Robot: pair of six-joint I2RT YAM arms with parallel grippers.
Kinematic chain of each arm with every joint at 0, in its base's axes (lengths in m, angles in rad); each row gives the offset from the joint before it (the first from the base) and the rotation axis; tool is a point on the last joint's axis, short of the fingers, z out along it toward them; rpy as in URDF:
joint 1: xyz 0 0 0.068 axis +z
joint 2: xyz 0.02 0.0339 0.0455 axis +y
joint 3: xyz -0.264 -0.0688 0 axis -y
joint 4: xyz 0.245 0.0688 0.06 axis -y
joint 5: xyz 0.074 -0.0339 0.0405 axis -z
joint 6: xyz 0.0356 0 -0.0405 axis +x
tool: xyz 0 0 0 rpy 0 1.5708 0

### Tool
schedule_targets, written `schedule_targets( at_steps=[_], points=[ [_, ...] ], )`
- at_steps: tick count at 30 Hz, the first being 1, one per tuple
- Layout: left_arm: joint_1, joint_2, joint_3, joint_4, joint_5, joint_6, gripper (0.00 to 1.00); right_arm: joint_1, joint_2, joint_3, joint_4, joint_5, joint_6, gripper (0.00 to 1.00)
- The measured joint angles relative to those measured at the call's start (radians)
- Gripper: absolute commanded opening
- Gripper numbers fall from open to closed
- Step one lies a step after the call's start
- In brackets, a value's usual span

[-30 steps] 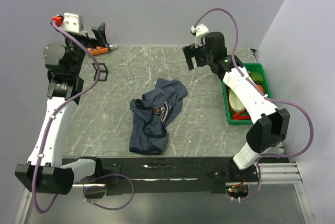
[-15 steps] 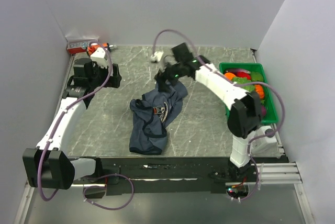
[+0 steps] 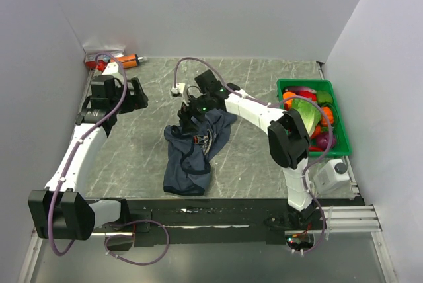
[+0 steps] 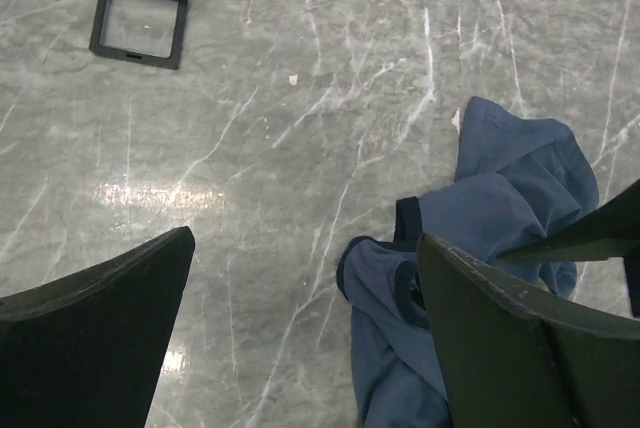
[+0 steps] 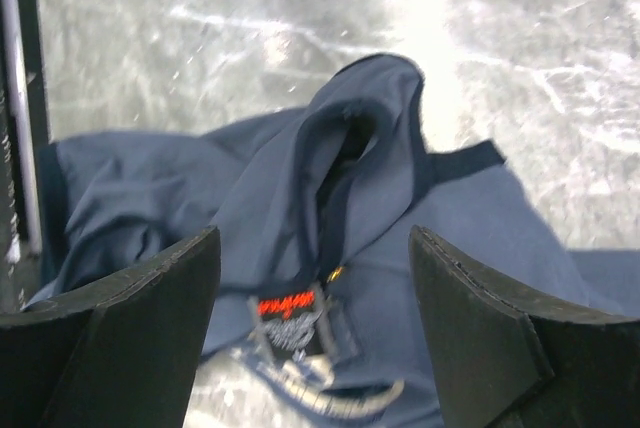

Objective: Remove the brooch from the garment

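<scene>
The garment (image 3: 192, 154), a navy tank top, lies crumpled mid-table; it also shows in the left wrist view (image 4: 500, 188). In the right wrist view its fabric (image 5: 240, 188) fills much of the frame, with a red-lettered label and grey-white print. The brooch (image 5: 335, 273) is a tiny gold speck beside the dark trim, just right of the label. My right gripper (image 3: 192, 111) (image 5: 314, 240) is open and hovers over the garment's upper part, jaws straddling the brooch without touching. My left gripper (image 3: 137, 94) (image 4: 305, 240) is open and empty, above bare table left of the garment.
A green bin (image 3: 305, 83) of colourful toys stands at the right edge. An orange cylinder (image 3: 129, 61) and a red-white item (image 3: 98, 62) lie in the back left corner. A small black square open frame (image 4: 140, 8) sits on the table behind the left gripper.
My right arm swung from the back right, leftwards and down, to above the garment. My left arm came out of the back left corner and now looks down at the table.
</scene>
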Motion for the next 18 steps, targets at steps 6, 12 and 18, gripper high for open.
schedule_targets(
  at_steps=[6,12,18],
  points=[
    [0.04,-0.005,-0.002,-0.02,-0.021,-0.03,0.99,0.012,0.078,0.002,0.096,-0.002,0.067,0.85],
    [0.127,-0.024,-0.018,-0.042,-0.026,-0.053,0.99,0.039,0.191,0.051,0.106,0.002,0.116,0.78],
    [0.147,-0.079,-0.069,-0.054,-0.03,-0.061,0.98,0.051,0.239,0.095,0.139,-0.001,0.188,0.28]
  ],
)
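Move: The right hand, open, points left and down over the garment; the dark-edged fold it goes for lies about 5 cm to its left, level with it forward, and some 8 cm below. The brooch sits about 3 cm to its right and 2 cm back, some 9 cm down; the garment's near hem is roughly 18 cm back, straight behind. From the left hand the fold is about 12 cm right, 4 cm back and 18 cm below. The right hand sinks about 7 cm while reaching some 5 cm to the left, past the brooch and down to the garment's dark-edged fold, and near the bottom its open fingers start to close around the fold, ending about half open. Meanwhile the left hand, still empty and wide open, swings some 5 cm left and a little back, away from the garment, turning roughly 10 degrees counter-clockwise to clear the space. ##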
